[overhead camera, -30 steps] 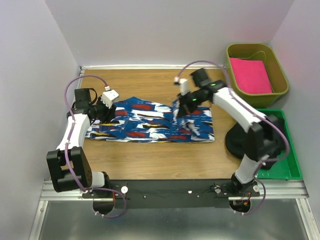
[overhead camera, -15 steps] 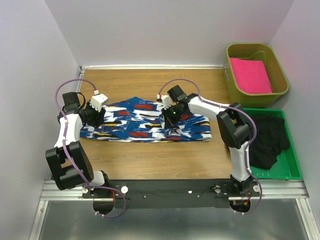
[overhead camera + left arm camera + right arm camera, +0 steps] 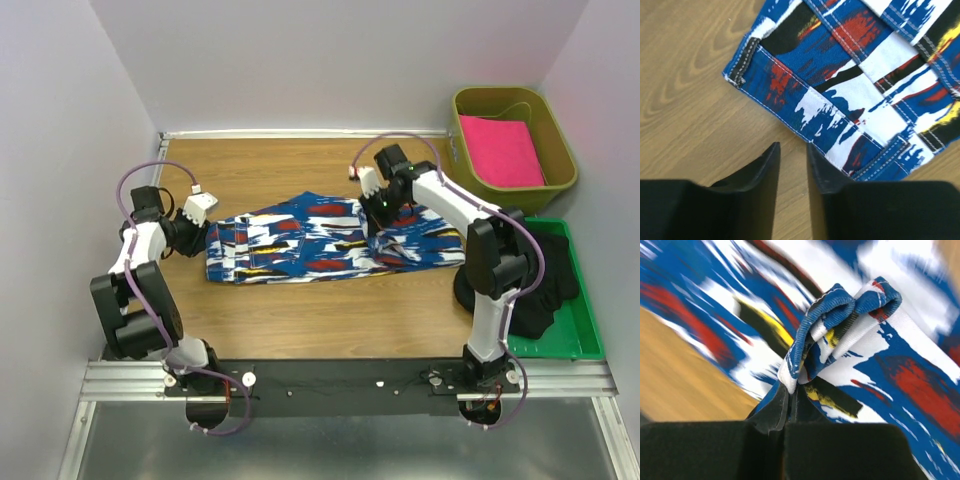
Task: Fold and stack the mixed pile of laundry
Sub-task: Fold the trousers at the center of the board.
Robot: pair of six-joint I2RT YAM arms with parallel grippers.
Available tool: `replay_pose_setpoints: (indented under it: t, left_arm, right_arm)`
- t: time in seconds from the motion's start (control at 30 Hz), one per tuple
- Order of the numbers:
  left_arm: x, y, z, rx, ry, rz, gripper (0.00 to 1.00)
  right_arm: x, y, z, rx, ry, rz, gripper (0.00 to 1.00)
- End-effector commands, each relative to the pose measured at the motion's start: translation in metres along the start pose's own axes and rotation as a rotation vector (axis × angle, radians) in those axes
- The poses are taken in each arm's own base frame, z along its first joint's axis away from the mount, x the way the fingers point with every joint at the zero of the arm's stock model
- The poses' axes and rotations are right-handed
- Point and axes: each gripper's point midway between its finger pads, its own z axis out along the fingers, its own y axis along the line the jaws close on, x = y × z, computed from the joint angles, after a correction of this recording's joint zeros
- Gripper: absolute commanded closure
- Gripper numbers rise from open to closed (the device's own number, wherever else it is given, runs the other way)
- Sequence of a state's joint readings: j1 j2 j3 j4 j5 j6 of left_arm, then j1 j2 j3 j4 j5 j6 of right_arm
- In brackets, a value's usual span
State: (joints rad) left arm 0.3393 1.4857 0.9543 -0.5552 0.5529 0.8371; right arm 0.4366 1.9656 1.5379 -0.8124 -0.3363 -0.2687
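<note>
The long blue cloth (image 3: 320, 240) with white, red and black blotches lies stretched across the middle of the table. My right gripper (image 3: 378, 210) is over its right part, shut on a bunched-up fold of it (image 3: 840, 305), which it lifts off the rest; the fingertips (image 3: 790, 390) pinch the hem. My left gripper (image 3: 195, 240) sits just off the cloth's left end, jaws a little apart and empty (image 3: 792, 147), over bare wood beside the cloth's stitched edge (image 3: 855, 75). The plain black garment (image 3: 548, 285) lies in the green tray.
The green tray (image 3: 585, 345) stands at the right edge of the table. An olive bin (image 3: 505, 100) at the back right holds a folded bright pink cloth (image 3: 500, 150). White walls close in the left, back and right.
The blue cloth has slid right, and its left end is now clear of my left gripper. My right gripper has moved right and back with the fold in it.
</note>
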Motion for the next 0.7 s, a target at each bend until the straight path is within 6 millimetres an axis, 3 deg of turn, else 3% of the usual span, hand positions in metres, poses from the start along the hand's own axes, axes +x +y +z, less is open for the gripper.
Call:
replay_pose_setpoints:
  t: [0.0,0.13,0.3,0.47,0.53,0.57,0.67]
  left_arm:
    - [0.024,0.0,0.023,0.036,0.053,-0.074,0.69]
    - [0.032,-0.009,0.036,0.109,0.067,-0.119,0.79]
    - [0.04,-0.014,0.046,0.148,0.078,-0.149,0.88]
    - [0.039,-0.014,0.048,0.154,0.073,-0.165,0.95]
    - [0.039,-0.015,0.049,0.156,0.069,-0.17,0.96]
    - [0.038,-0.015,0.049,0.155,0.068,-0.174,0.97]
    - [0.04,-0.016,0.051,0.157,0.068,-0.178,0.99]
  right_arm:
    - [-0.07,0.055,-0.042,-0.204,-0.188,0.068,0.99]
    - [-0.116,0.094,-0.052,-0.333,-0.303,0.094,0.99]
    - [-0.153,0.14,-0.045,-0.457,-0.36,0.143,0.99]
    - [-0.184,0.192,-0.019,-0.526,-0.367,0.13,0.99]
    - [-0.196,0.206,-0.014,-0.537,-0.392,0.117,0.99]
    - [-0.204,0.223,-0.015,-0.549,-0.406,0.106,0.99]
    - [-0.211,0.24,0.007,-0.548,-0.396,0.115,0.99]
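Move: Under the left fingertips, about 6 cm down and some 1 cm to the right, lies the trousers' waistband edge. The leg end gathered in the right grip is roughly 37 cm to the left hand's right and 3 cm ahead, at about its height. From the right hand the waistband edge is some 36 cm left, 3 cm back and 5 cm below. The trousers' right-hand fold is about 19 cm to its right and 2 cm back, also 5 cm below. Sweeping the still-pinched leg end about 24 cm left towards the waistband, the right hand rises some 11 cm, mostly early, then levels off, rolling about 30 degrees so its fingers point more to the left. Meanwhile the left hand drops about 5.5 cm onto the waistband edge, tips some 10 degrees, and shuts its half-open fingers, pinching the edge. ##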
